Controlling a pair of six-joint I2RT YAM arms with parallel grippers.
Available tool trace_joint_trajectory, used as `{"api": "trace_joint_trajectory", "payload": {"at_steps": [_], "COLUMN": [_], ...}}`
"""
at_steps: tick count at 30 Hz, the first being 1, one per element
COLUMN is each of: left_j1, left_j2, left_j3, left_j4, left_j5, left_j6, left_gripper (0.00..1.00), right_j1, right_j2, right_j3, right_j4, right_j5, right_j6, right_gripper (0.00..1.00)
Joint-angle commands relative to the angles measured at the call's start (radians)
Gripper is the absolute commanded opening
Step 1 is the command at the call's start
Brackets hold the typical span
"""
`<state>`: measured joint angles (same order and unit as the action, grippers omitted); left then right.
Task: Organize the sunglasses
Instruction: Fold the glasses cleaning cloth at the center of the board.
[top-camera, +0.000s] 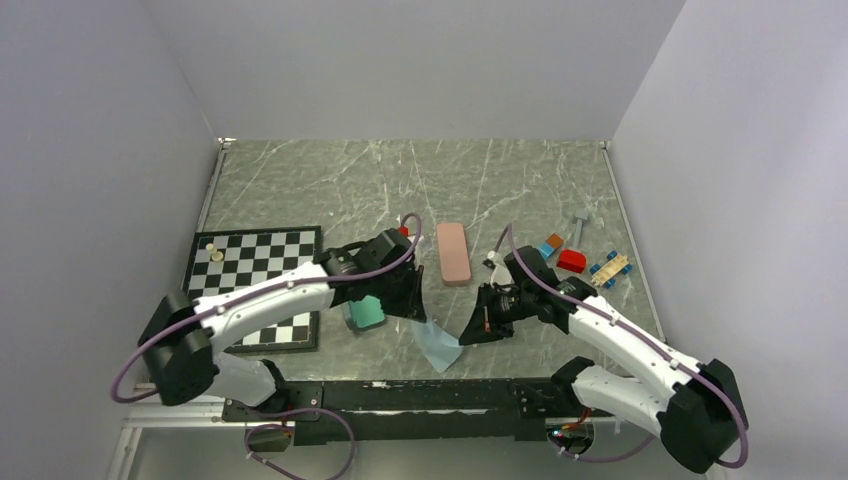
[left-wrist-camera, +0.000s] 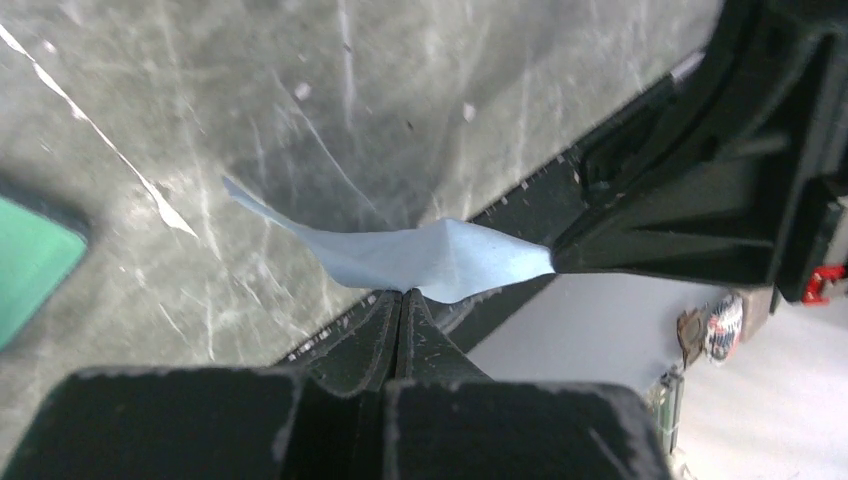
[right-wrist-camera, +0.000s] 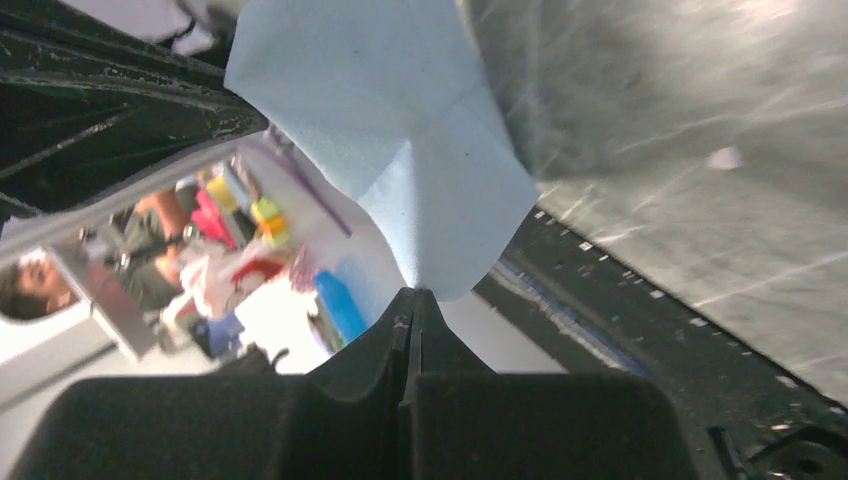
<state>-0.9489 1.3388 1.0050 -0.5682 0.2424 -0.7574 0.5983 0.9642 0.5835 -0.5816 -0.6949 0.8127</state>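
A light blue cloth (top-camera: 440, 347) is stretched just above the table's near edge between my two grippers. My left gripper (top-camera: 424, 320) is shut on one corner; in the left wrist view the cloth (left-wrist-camera: 430, 255) rises from its closed tips (left-wrist-camera: 403, 293). My right gripper (top-camera: 466, 337) is shut on the opposite corner, and the cloth (right-wrist-camera: 400, 130) fans out from its closed tips (right-wrist-camera: 412, 292). No sunglasses show clearly. A small white piece (top-camera: 495, 266) sits by the right wrist; I cannot tell what it is.
A pink case (top-camera: 453, 252) lies mid-table. A teal block (top-camera: 366, 313) sits under the left arm beside a chessboard (top-camera: 250, 262). A red block (top-camera: 572, 261) and other small toys lie at the right. The black rail (top-camera: 400, 395) runs along the near edge.
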Motion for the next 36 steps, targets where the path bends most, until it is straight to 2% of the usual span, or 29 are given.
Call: {"api": "trace_joint_trajectory", "payload": {"at_steps": [1, 6, 12, 18, 25, 36], "left_j1": [0.049, 0.081, 0.131, 0.136, 0.135, 0.135], "left_j2": [0.111, 0.268, 0.456, 0.486, 0.499, 0.476], "left_j3": [0.071, 0.181, 0.334, 0.327, 0.315, 0.229], "left_j4": [0.083, 0.137, 0.092, 0.069, 0.062, 0.054], "left_j5": [-0.013, -0.036, -0.019, -0.056, -0.078, -0.085], "left_j6": [0.028, 0.036, 0.066, 0.082, 0.088, 0.104], "left_gripper": [0.0, 0.0, 0.0, 0.0, 0.0, 0.0], "right_j1": [-0.078, -0.199, -0.244, -0.238, -0.178, 0.011], "right_j2": [0.044, 0.141, 0.201, 0.235, 0.239, 0.225], "right_j3": [0.061, 0.082, 0.138, 0.102, 0.063, 0.03], "right_j4": [-0.016, 0.0, -0.024, 0.044, 0.089, 0.117], "right_j5": [0.151, 0.221, 0.402, 0.368, 0.371, 0.538], "right_j6": [-0.067, -0.143, -0.206, -0.188, -0.119, 0.048], "right_gripper": [0.0, 0.0, 0.0, 0.0, 0.0, 0.0]}}
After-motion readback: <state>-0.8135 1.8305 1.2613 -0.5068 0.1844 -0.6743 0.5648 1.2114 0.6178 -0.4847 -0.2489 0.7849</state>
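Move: Between both hands hangs the cleaning cloth, gripped by each. The bare patch it is taken to lies about 7 cm ahead, 7 cm right and 10 cm below the left hand, and some 11 cm ahead, 1 cm left and 8 cm below the right. From the left hand, the pink case is roughly 20 cm ahead and 7 cm right, the open green case 8 cm ahead and 12 cm left, both some 9 cm lower. Swinging the pinched cloth forward and down together, both shut grippers travel out about 11 cm towards the pink case, drifting right, the right one by up to 6 cm. Then they keep sinking while easing back, the right by some 3 cm, to lay the cloth down just short of the case. The right wrist tips about 25 degrees steeper; neither lets go. ##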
